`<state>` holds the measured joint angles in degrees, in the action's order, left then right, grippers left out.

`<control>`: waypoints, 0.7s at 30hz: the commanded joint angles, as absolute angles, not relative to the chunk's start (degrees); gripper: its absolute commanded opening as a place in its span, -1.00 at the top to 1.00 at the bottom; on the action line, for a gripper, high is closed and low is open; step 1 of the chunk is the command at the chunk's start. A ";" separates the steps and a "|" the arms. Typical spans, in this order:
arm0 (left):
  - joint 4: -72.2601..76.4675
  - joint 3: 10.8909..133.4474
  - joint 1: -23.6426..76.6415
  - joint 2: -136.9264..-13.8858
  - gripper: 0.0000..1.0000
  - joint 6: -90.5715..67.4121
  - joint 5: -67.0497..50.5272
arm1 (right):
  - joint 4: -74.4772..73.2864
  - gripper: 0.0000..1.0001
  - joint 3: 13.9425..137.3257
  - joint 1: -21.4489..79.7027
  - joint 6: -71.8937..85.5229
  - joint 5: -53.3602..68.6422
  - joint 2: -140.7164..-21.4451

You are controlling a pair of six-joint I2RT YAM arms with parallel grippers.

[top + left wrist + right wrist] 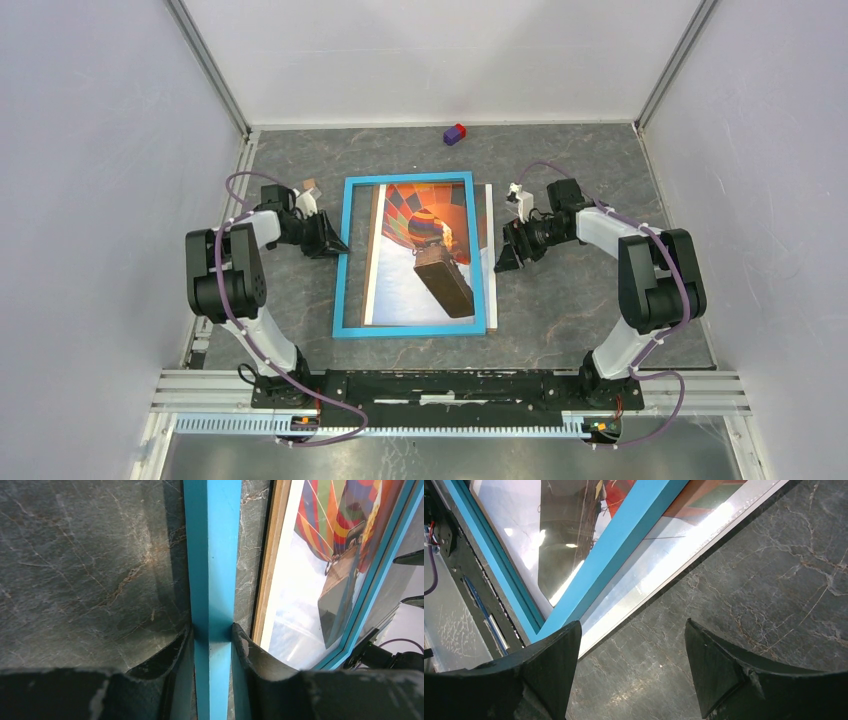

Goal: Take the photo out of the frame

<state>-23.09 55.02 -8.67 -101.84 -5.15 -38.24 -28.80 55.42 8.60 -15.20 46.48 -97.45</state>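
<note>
The frame (344,262), a thin bright-blue rectangle, lies in the middle of the grey table. The photo (425,250) of a hot-air balloon shows inside it. The photo's white right edge (490,255) pokes out past the frame's right rail. My left gripper (335,245) is shut on the frame's left rail (212,575), one finger on each side of it (212,632). My right gripper (505,258) stands open just right of the photo's edge (674,565), over bare table (631,635), nothing between its fingers. The blue rail (624,545) crosses that view above the fingers.
A small purple and red block (455,134) lies at the back of the table. White walls enclose the table on three sides. A metal rail (450,385) carrying the arm bases runs along the near edge.
</note>
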 commanded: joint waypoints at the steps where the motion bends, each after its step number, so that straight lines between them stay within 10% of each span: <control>1: -20.94 53.77 -8.66 -100.75 0.95 -8.47 -36.87 | -26.52 -0.58 53.94 8.48 -14.85 47.47 -96.34; 17: -21.55 57.06 -8.69 -100.11 -0.20 -3.25 -31.32 | -8.48 0.06 54.14 8.24 -5.28 34.83 -97.78; 21: -19.38 55.24 -8.72 -100.16 -0.22 -3.84 -31.57 | -6.04 0.13 54.40 8.21 -2.85 35.69 -100.88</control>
<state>-22.76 56.60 -8.54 -100.99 -5.69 -33.98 -12.10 52.95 8.45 -6.66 37.21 -98.13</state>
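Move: The left hand already has the blue frame's left bar between its fingers, at the hand point. The photo's left edge lies about 7 cm to this hand's right, level with it, and 2 cm lower. From the open right hand, the frame's right bar is some 6 cm left and 3 cm below; the photo's bared right edge runs nearer, about 2 cm left and 4 cm below, both level with it. Its grip on the frame's left bar ends: the left hand draws about 1 cm left and as much forward, then opens so the fingers straddle the bar. Meanwhile the right hand sinks 1 cm, then sweeps about 5 cm forward alongside the photo's bared right edge, turning some 10 degrees clockwise and tipping its fingers up a similar amount, fingers closing to about half open on nothing. ##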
